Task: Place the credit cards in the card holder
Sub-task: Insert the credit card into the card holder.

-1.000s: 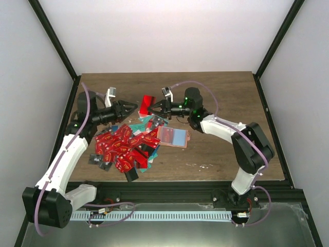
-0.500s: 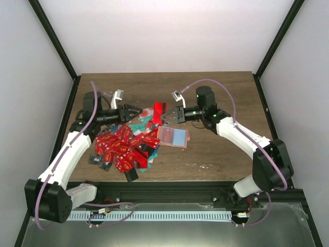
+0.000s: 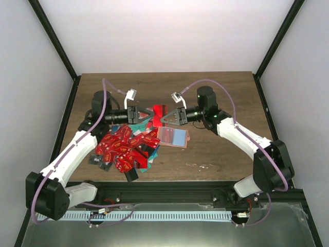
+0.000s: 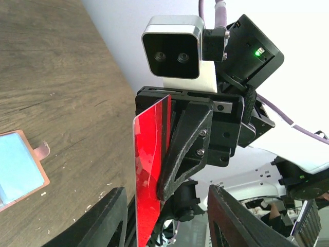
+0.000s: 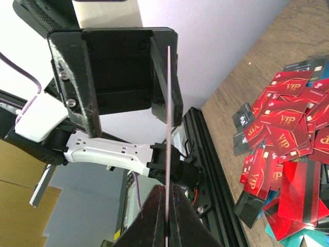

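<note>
My right gripper is shut on one red credit card, holding it upright above the table's middle. In the right wrist view that card is seen edge-on, rising from between my shut fingers. My left gripper faces it from the left, open, its jaws on either side of the card's free end with a gap showing. The salmon-edged card holder lies flat just in front of both grippers, and also shows in the left wrist view. A heap of mostly red credit cards lies to its left.
A few black and teal cards lie at the near edge of the heap. The black frame rail runs along the table's front edge. Bare wooden table lies to the right and behind the grippers.
The left gripper has moved right until its jaws stand around the red card. The right gripper first carried the card slightly right and has since held almost still.
</note>
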### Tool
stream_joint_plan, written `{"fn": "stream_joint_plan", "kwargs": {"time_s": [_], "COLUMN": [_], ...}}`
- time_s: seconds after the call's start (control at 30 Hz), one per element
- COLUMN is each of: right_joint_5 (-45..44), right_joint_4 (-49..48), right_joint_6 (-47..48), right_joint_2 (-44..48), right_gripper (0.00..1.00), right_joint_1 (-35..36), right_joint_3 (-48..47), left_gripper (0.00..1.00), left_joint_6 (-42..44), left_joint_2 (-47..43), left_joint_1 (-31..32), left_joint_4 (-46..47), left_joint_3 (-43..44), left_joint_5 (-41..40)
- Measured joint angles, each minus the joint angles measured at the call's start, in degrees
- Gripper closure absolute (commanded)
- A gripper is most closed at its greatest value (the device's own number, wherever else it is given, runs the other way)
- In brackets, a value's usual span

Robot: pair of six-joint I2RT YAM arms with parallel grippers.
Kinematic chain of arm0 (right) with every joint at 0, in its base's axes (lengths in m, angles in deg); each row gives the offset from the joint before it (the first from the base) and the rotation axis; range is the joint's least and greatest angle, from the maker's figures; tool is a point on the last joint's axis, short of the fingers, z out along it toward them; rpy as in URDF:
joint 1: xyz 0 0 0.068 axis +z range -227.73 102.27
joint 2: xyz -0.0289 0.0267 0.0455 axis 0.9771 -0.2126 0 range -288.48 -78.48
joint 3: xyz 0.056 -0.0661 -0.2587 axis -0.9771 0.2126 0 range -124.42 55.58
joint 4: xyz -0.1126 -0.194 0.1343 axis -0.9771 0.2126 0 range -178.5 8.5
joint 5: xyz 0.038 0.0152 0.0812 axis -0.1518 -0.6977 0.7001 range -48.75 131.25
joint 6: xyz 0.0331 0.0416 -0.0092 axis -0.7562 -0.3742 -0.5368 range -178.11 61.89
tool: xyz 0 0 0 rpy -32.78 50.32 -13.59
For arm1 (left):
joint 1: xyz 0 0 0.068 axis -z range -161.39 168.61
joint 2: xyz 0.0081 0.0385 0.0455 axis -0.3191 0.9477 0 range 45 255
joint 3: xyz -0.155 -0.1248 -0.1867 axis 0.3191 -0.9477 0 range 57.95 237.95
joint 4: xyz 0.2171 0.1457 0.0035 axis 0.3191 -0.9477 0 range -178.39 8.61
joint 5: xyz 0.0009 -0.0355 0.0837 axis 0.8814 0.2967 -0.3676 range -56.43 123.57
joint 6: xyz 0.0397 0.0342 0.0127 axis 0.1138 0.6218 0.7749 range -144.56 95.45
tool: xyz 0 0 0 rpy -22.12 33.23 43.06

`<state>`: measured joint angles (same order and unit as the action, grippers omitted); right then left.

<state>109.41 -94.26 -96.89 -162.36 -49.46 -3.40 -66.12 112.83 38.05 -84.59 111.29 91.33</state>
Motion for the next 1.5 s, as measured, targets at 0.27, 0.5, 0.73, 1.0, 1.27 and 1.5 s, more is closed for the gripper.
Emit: {"fn": "stream_joint_plan", "kwargs": {"time_s": [0.27,0.5,0.73,1.0,1.27,1.5], "right_joint_5": [2.32,2.86,2.99,-2.47,-16.74,-24.63], "right_joint_4": [-3.74,-4.70,-5.05,1.62,13.40,17.75], "right_joint_6": [-2.45,-3.15,-3.76,-0.28,2.89,3.06], "right_joint_2": [0.04,0.04,0.04,0.44,5.35,6.91], "right_gripper": [0.99,0.99,0.93,0.59,0.59,0.64], "right_joint_1": [0.00,-0.02,-0.09,-1.38,-9.90,-11.96], "right_joint_3": [0.81,0.90,1.05,1.68,7.72,13.92], "left_gripper": [0.68,0.83,0.96,0.96,0.96,0.96], "left_joint_6": [-0.37,-0.33,-0.52,2.60,7.48,11.06], "left_joint_2": [1.27,1.86,3.15,5.73,13.73,23.87], "left_joint_1": [1.33,2.34,3.98,4.35,5.11,9.14], "left_joint_4": [0.96,1.36,2.99,-1.20,-7.54,-10.60], "left_joint_3": [-0.20,-0.22,-0.20,1.14,3.80,7.76], "left_joint_5": [-0.13,-0.24,-0.24,-2.95,-5.29,-6.64]}}
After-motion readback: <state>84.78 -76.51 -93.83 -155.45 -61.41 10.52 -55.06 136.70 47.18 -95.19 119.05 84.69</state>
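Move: The red card, upright in my shut right fingers, has its middle about 3 cm to the right of my open left hand, 1 cm ahead and 1 cm lower; from my right hand that middle is 1 cm left and 2 cm up. The open card holder lies about 7 cm ahead of my left hand, 10 cm to its right and 27 cm below. The loose card pile spreads around 13 cm to its left, 3 cm ahead, just as far down. I ease my left hand about 2 cm right onto the red card and close its fingers on the near edge while my right hand holds nearly still. Then my right fingers open and let go, backing off some 10 cm right, 13 cm down and a little forward. My left hand carries the card about 12 cm down and 4 cm farther right towards the card holder, fingers tipping down. ##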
